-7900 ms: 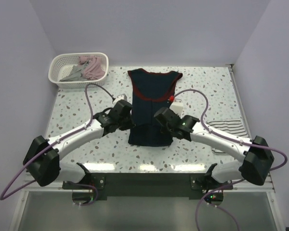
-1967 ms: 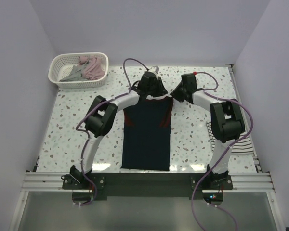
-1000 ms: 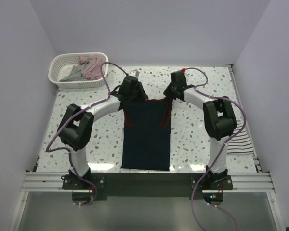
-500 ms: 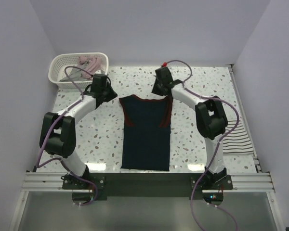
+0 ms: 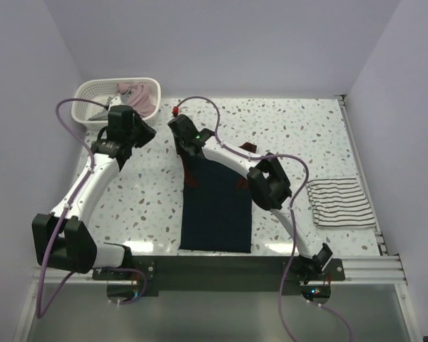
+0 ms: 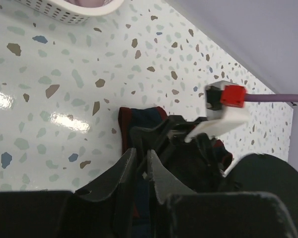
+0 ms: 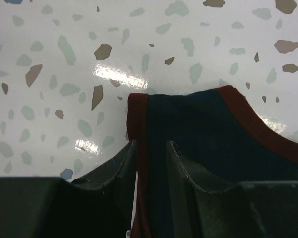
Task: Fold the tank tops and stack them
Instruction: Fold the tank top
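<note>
The navy tank top with red trim (image 5: pixel 217 210) lies flat and unfolded in the middle of the table. My right gripper (image 5: pixel 188 144) has reached across to its left strap (image 7: pixel 188 119). The jaws (image 7: pixel 151 145) stand a little apart astride the strap's red edge, and I cannot tell whether they pinch the cloth. The strap end lies flat beyond the fingertips. My left gripper (image 5: pixel 144 134) is left of the shirt, near the basket, and its jaws (image 6: pixel 141 157) are shut on nothing. The striped tank top (image 5: pixel 339 201) lies folded at the right edge.
A white basket (image 5: pixel 80 107) at the back left corner holds a pinkish top (image 5: pixel 137 96) and a grey one (image 5: pixel 105 108). The right arm's elbow (image 5: pixel 269 184) and purple cable pass over the navy shirt. The table's near edge is a metal rail (image 5: pixel 214 265).
Both arms swung left. The left gripper left the navy shirt's left strap and moved toward the basket. The right gripper crossed from the right strap to the left strap. The shirt stayed put.
</note>
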`<action>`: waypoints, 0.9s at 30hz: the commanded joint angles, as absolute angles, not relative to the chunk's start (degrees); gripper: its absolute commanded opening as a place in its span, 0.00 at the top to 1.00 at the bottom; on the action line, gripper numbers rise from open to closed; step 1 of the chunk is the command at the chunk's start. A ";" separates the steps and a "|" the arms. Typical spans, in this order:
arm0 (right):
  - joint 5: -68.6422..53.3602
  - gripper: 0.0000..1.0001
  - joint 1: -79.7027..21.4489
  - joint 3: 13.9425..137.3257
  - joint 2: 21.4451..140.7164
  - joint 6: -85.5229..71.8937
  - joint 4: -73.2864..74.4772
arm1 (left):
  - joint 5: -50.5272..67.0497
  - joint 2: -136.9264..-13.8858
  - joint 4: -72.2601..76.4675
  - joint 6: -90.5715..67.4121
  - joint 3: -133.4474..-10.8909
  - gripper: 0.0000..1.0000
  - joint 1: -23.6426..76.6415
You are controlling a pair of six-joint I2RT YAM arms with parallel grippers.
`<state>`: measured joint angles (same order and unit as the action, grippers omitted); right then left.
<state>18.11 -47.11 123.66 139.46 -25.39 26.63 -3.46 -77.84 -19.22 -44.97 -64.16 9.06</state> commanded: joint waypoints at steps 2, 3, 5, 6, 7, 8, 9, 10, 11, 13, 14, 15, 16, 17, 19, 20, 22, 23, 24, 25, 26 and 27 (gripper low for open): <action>23.38 0.66 -47.64 132.44 143.78 -21.45 30.23 | -1.85 -75.33 -22.15 -43.95 -65.92 0.80 8.35; 23.64 0.65 -47.90 133.58 145.18 -21.18 30.06 | -1.41 -74.71 -22.24 -43.86 -66.00 0.80 8.35; 24.69 0.64 -48.16 133.94 145.90 -20.48 28.66 | -0.88 -74.27 -22.06 -43.16 -66.18 0.80 8.44; 25.31 0.62 -48.34 133.95 146.25 -20.22 28.13 | -0.79 -74.09 -22.23 -42.89 -66.36 0.80 8.35; 26.10 0.62 -48.34 133.95 146.42 -20.13 27.43 | -0.88 -74.00 -22.32 -42.46 -66.53 0.80 8.35; 27.32 0.62 -48.34 133.86 146.43 -20.21 27.33 | -0.88 -74.18 -22.41 -42.36 -66.62 0.80 8.44; 28.03 0.62 -48.25 133.16 146.34 -20.48 26.55 | -0.88 -74.18 -22.33 -42.28 -66.62 0.80 8.35; 28.47 0.63 -48.34 132.63 145.64 -20.83 25.93 | -0.88 -74.27 -22.41 -42.19 -66.53 0.80 8.35; 28.82 0.63 -48.17 131.76 145.11 -21.00 25.06 | -0.88 -74.44 -22.06 -42.19 -66.19 0.80 8.35; 29.35 0.66 -48.25 129.21 143.45 -21.97 22.69 | -0.88 -74.62 -21.36 -42.45 -65.48 0.80 8.26; 29.62 0.68 -48.25 128.42 142.74 -22.41 21.89 | -0.88 -74.97 -20.57 -42.54 -64.61 0.80 8.26; 29.79 0.69 -48.25 126.84 142.21 -22.67 21.10 | -0.79 -75.41 -20.04 -42.80 -63.99 0.80 8.35; 30.32 0.70 -48.16 126.48 141.77 -23.37 20.22 | -0.88 -75.76 -19.26 -43.50 -63.29 0.80 8.26; 30.76 0.72 -48.25 126.39 141.51 -23.73 20.13 | -0.97 -77.15 -17.59 -44.03 -61.72 0.80 8.26; 31.64 0.78 -47.99 127.26 141.77 -24.52 21.00 | -1.41 -79.62 -16.62 -45.34 -61.09 0.80 8.26; 31.90 0.81 -47.81 127.87 142.55 -24.96 21.70 | -1.32 -82.41 -15.74 -45.79 -61.00 0.81 8.17; 31.82 0.88 -47.11 129.46 143.26 -25.92 23.28 | -0.88 -85.24 -14.60 -46.75 -61.43 0.82 7.74; 31.56 0.89 -46.85 129.29 143.17 -26.28 23.38 | -0.79 -87.78 -12.85 -46.93 -61.96 0.82 7.65; 31.29 0.91 -46.32 128.16 142.65 -26.63 23.20 | -1.40 -89.02 -11.96 -47.11 -62.22 0.82 7.65; 30.94 0.91 -45.97 127.19 142.21 -27.33 21.98 | -1.67 -90.43 -11.43 -47.54 -62.75 0.83 7.56; 29.55 0.91 -45.53 126.31 141.60 -27.59 21.36 | -1.76 -93.48 -10.90 -47.55 -64.15 0.83 7.47; 28.84 0.91 -45.27 125.17 141.16 -27.77 20.84 | -2.19 -95.17 -10.64 -47.55 -64.94 0.84 7.47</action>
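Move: The tank top's left shoulder lies about 3 cm ahead of the right hand, 3 cm to its right and 5 cm below. Its right shoulder is level with the left one and some 25 cm to the right of the hand; the tank top's body centres about 15 cm back and 12 cm right. From the left hand the left shoulder is about 8 cm ahead, 11 cm right and 17 cm lower, while the white basket stands roughly 25 cm ahead, 18 cm left. The right fingers come down onto the dark cloth of the left shoulder, just behind its top edge, and close nearly shut to pinch it; the hand sinks about 4 cm, edges forward and a little right, and turns slightly clockwise. The left hand hovers, then drops about 10 cm beside that shoulder, tipping down some 10 degrees, fingers still slightly parted and clear of the cloth. ##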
